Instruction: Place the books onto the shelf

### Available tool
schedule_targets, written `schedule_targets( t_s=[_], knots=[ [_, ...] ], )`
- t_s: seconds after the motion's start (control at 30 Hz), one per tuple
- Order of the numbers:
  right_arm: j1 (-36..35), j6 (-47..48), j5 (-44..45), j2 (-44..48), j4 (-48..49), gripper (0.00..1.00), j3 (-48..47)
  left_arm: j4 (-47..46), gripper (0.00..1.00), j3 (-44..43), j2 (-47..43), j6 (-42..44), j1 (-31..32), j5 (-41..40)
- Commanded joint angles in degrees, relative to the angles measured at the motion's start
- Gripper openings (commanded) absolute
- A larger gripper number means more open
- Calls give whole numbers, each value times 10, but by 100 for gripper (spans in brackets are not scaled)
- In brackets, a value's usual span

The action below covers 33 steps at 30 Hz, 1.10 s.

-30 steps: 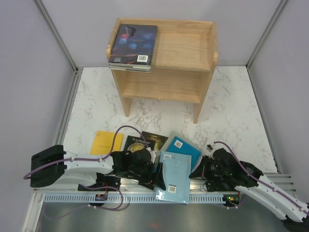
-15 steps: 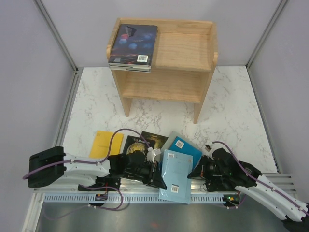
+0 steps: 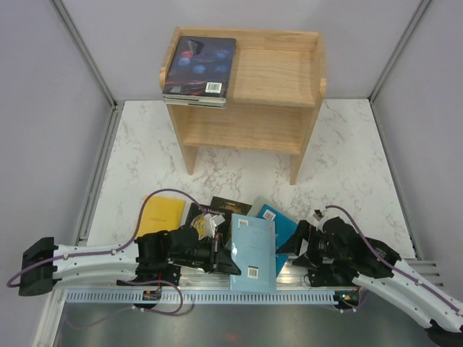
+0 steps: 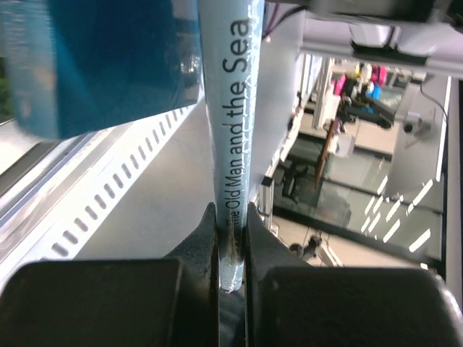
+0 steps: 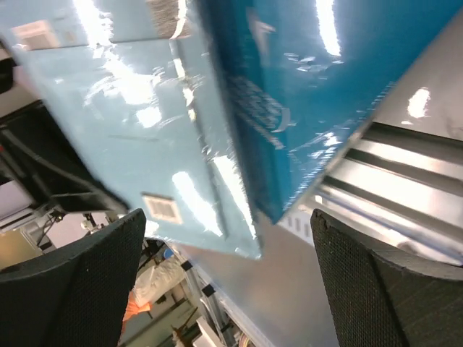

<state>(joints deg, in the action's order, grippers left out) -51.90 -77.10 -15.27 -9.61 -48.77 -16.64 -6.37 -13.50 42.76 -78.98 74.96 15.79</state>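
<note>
My left gripper [image 3: 226, 256] is shut on the spine edge of a light blue book [image 3: 253, 249], which stands tilted over the table's near edge. In the left wrist view that spine [image 4: 233, 144] is pinched between the jaws of my left gripper [image 4: 231, 246]. A teal book [image 3: 281, 224] lies partly under it, beside my open right gripper [image 3: 295, 244]. The right wrist view shows the light blue book [image 5: 145, 123] and teal book [image 5: 311, 94] ahead of my right gripper [image 5: 231, 282], which holds nothing. A black book [image 3: 226, 208] and a yellow book [image 3: 160, 215] lie flat. A navy book [image 3: 200, 66] rests on the wooden shelf [image 3: 278, 76].
The shelf stands at the back centre on a white marble tabletop [image 3: 347, 173]. A slotted metal rail [image 3: 108, 295] runs along the near edge by both arm bases. Grey walls close in the left and right sides.
My left gripper closed on the light blue book and tipped it up on edge while the arm rose. My right gripper opened and let the book go.
</note>
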Motion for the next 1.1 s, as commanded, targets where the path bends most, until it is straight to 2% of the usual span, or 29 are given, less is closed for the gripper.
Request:
schedule_targets(
  t_s=[0.0, 0.13, 0.23, 0.33, 0.4, 0.53, 0.8, 0.87, 0.9, 0.97, 1.07],
  knots=[
    [0, 25, 52, -62, 8, 98, -108, 121, 2, -61, -89, 22, -10, -73],
    [-1, 47, 49, -121, 43, 98, -192, 189, 2, -87, -175, 20, -45, -98],
    [-1, 27, 28, -144, 89, 98, -194, 222, 2, -117, -193, 26, -83, -81],
    [0, 11, 21, -153, 157, 98, -177, 204, 2, -155, -163, 40, -130, -30],
    [0, 16, 24, -163, 164, 98, -175, 198, 2, -197, -125, 61, -168, -1],
    [0, 13, 22, -184, 212, 98, -164, 187, 2, -265, -77, 93, -202, 59],
    [0, 49, 19, -265, 240, 98, -210, 147, 2, -283, -66, 81, -235, 111],
    [0, 52, 21, -274, 245, 91, -216, 148, 2, -281, -67, 81, -242, 118],
    [-1, 52, 19, -276, 252, 80, -218, 148, 2, -277, -70, 78, -243, 122],
    [-1, 46, 14, -277, 263, 69, -216, 143, 2, -268, -80, 74, -249, 123],
    [0, 36, 5, -270, 286, 45, -211, 136, 2, -250, -92, 64, -262, 130]
  ],
)
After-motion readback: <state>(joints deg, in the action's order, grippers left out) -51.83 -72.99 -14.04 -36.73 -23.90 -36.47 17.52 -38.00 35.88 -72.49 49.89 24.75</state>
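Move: The light blue book is already held by its spine in the left fingers; its middle lies about 6 cm right and 4 cm ahead of that hand, with the shelf some 40 cm farther ahead. From the left hand, the black book lies about 11 cm ahead, 9 cm left. From the open right hand, the light blue book is about 11 cm left, 1 cm ahead and a little higher, while the blue book lies about 9 cm ahead, 6 cm left, below. Keeping its pinch on the near end of the light blue book's spine, the left hand lifts about 14 cm and carries it some 9 cm forward towards the shelf, swinging 15 degrees counter-clockwise, then nearly stops. The right hand, open, rises as far, then works left and forward to the book's near right corner, its fingertips tilting up; there the fingers close to about half open around the edge. ##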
